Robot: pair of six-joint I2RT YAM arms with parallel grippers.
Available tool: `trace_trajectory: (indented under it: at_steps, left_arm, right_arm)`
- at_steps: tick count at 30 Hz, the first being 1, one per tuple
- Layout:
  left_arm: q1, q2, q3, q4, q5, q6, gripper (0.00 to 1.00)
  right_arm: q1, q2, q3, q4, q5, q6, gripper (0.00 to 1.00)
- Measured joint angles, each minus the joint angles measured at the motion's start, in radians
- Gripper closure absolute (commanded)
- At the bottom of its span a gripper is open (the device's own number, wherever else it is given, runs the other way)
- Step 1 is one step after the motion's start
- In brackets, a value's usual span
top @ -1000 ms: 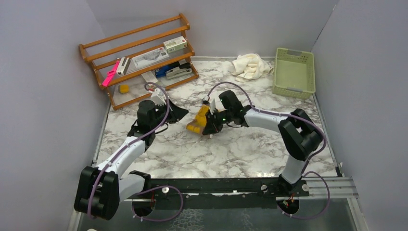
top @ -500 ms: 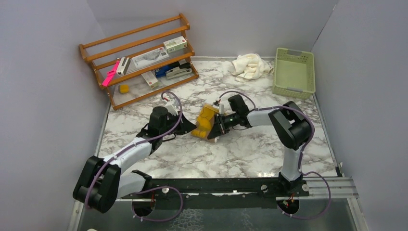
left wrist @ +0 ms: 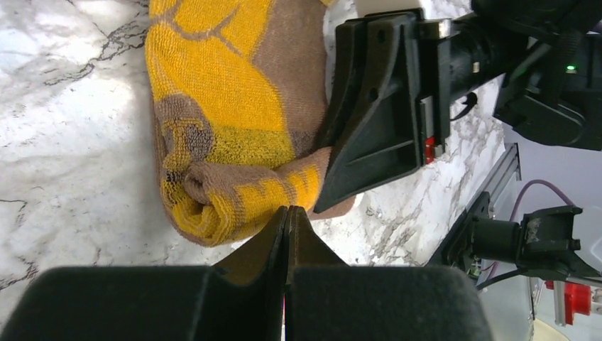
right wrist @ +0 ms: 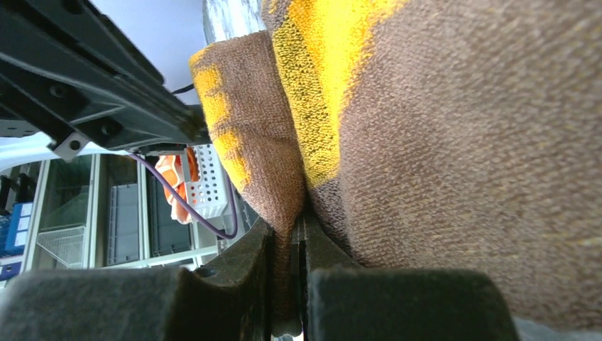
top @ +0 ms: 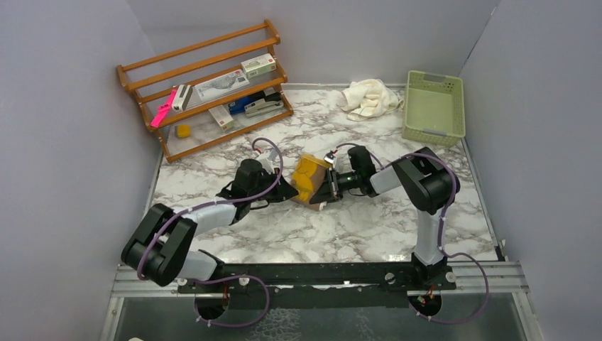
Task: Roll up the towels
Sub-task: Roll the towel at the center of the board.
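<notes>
The mustard-yellow towel (top: 310, 177) with its brownish side lies bunched in a loose roll mid-table, between the two grippers. My right gripper (top: 324, 190) is shut on a brown fold of the towel (right wrist: 284, 163) and comes in low from the right. My left gripper (top: 287, 190) is shut with nothing between its jaws. Its tips (left wrist: 287, 210) rest right beside the rolled yellow end (left wrist: 213, 206). One of the right gripper's fingers (left wrist: 369, 128) presses against the towel's far side. The cream towel (top: 369, 98) lies crumpled at the back of the table.
A wooden rack (top: 206, 85) with small boxes and a pink item stands at the back left. A pale green basket (top: 434, 106) sits at the back right. Grey walls close in both sides, and a black rail (top: 319, 273) runs along the near edge.
The left arm has swung right and down to the yellow towel, and its jaws have closed. The right gripper has come down a little with the towel, which is still mid-table.
</notes>
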Motion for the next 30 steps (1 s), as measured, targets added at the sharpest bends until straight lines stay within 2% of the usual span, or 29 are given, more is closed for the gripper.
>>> trace_trajectory:
  at_steps: [5,8,13,16,21,25,30]
  left_arm:
    - [-0.006,0.093,0.0,0.073,-0.011,-0.027,1.0]
    - [-0.006,0.129,0.0,0.11,-0.019,-0.037,1.0]
    - [-0.006,0.177,0.001,0.15,-0.045,-0.04,1.0]
    - [-0.008,0.195,0.008,0.158,-0.057,-0.039,1.0]
    - [-0.008,0.233,0.028,0.177,-0.063,-0.031,1.0]
    - [-0.008,0.271,0.03,0.208,-0.064,-0.026,1.0]
    - [-0.008,0.311,0.038,0.256,-0.064,-0.019,1.0]
  right_arm:
    - [0.0,0.0,-0.014,0.04,0.0,0.03,0.99]
    - [0.0,0.0,-0.021,0.044,0.001,0.033,0.91]
    - [0.0,-0.003,-0.022,0.032,0.008,0.017,0.89]
    - [0.0,-0.01,-0.016,-0.005,0.017,-0.016,0.84]
    - [0.0,-0.055,0.023,-0.165,0.076,-0.124,0.66]
    - [0.005,-0.123,0.089,-0.348,0.19,-0.251,0.63]
    - [0.028,-0.228,0.16,-0.523,0.404,-0.411,0.6]
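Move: The roll started at the yellow-and-brown towel's near end has its middle about 3 cm to the right of the shut left fingertips, level with them and some 6 cm below. The right fingers already pinch this roll near its right end, so its middle lies about 3 cm to their left, at their own height. The still flat stretch of towel has its middle roughly 9 cm ahead of the roll. Let go of the towel roll's right end with the right hand: hold still at first, then open the fingers to nearly half and slip off, forward about 4 cm, rising some 2 cm and edging right as the wrist tips up. The left hand, fingers shut, meanwhile sinks about 5 cm and slides forward 3 cm to set its tips on the roll. ##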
